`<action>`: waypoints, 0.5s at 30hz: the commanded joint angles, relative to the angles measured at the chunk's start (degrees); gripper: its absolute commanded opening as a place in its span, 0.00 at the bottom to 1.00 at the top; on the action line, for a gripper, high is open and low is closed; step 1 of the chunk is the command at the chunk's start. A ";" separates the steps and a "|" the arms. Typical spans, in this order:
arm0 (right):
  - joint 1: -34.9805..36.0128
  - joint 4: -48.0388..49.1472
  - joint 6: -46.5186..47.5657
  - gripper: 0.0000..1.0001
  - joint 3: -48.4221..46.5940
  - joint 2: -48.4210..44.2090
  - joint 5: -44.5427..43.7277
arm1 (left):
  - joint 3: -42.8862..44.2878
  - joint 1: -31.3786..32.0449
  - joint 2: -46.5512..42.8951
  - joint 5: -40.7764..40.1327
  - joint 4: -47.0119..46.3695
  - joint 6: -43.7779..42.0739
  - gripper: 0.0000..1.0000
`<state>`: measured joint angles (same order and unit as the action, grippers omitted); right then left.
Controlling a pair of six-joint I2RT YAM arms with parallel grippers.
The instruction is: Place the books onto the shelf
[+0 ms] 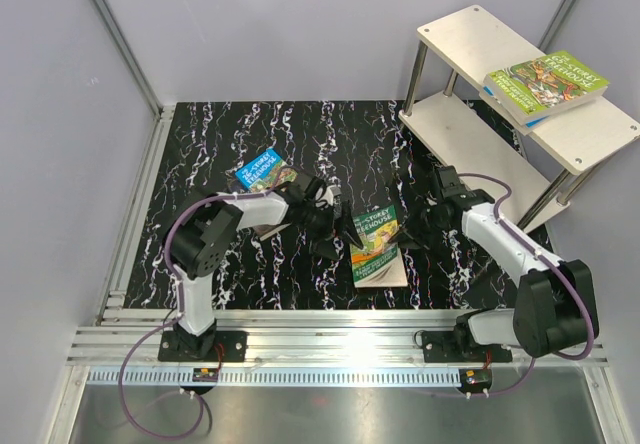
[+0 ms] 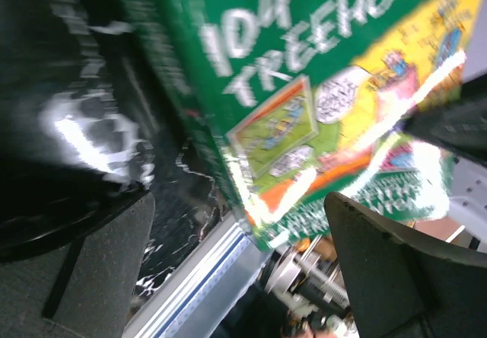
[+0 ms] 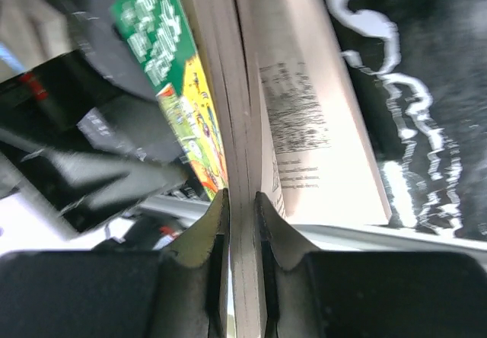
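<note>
A green "Treehouse" book [image 1: 378,246] lies mid-table between my two grippers. My right gripper [image 3: 242,208] is shut on its page edge [image 3: 245,155], and some pages and the back cover splay off to the right. My right gripper [image 1: 416,226] is at the book's right side. My left gripper [image 1: 338,228] is open at the book's left side. In the left wrist view my left gripper [image 2: 240,266] has wide-apart fingers [image 2: 99,269] and the green cover [image 2: 304,102] hangs in front of them. A blue book [image 1: 262,172] lies at the back left. The shelf [image 1: 470,39] stands at the back right.
On the shelf's top board lies another green "Treehouse" book [image 1: 548,79] stacked on a blue one [image 1: 500,92]. The lower board [image 1: 465,134] is bare. An aluminium rail [image 1: 330,339] runs along the near edge of the black marbled table [image 1: 220,264]. Grey walls close in the back and left.
</note>
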<state>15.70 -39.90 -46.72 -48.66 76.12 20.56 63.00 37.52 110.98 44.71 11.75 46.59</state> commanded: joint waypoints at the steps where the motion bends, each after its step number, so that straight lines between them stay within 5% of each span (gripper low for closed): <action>1: 0.56 -2.81 -2.94 0.00 -6.43 0.61 5.10 | -2.27 -1.39 -2.78 -4.63 -5.24 1.22 0.99; 9: 0.56 3.22 -9.08 0.00 -3.38 0.61 14.13 | -4.99 -2.98 -4.28 -4.11 -11.57 6.48 0.98; 15: 0.55 21.58 -20.07 0.00 7.17 -0.27 23.73 | -4.47 -2.89 -1.74 -0.33 -19.92 11.68 0.73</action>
<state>15.75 -30.81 -58.98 -43.86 77.30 33.34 57.98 34.70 108.79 42.68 -0.80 54.87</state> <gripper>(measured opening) 0.199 0.767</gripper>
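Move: The right hand is already pinching the 104-Storey Treehouse book by its raised right-hand edge; the book's middle lies about 7 cm to its left, 1 cm back and 4 cm lower, and the left hand's open jaws wait some 14 cm to its left. From the left hand the same book's middle is about 7 cm to the right, 2 cm back and slightly below, with the pile of two books some 18 cm left and 12 cm ahead. Keeping its pinch on the fore-edge of the partly splayed book, the right hand carries it about 4 cm left towards the left hand, lifting some 2.5 cm and then sinking most of the way back while it rolls its left side up about 15 degrees. The left hand, at the spine side, goes forward about 3 cm, turns some 10 degrees counter-clockwise, and near the end starts closing its wide-open fingers around the spine side, still well apart. ##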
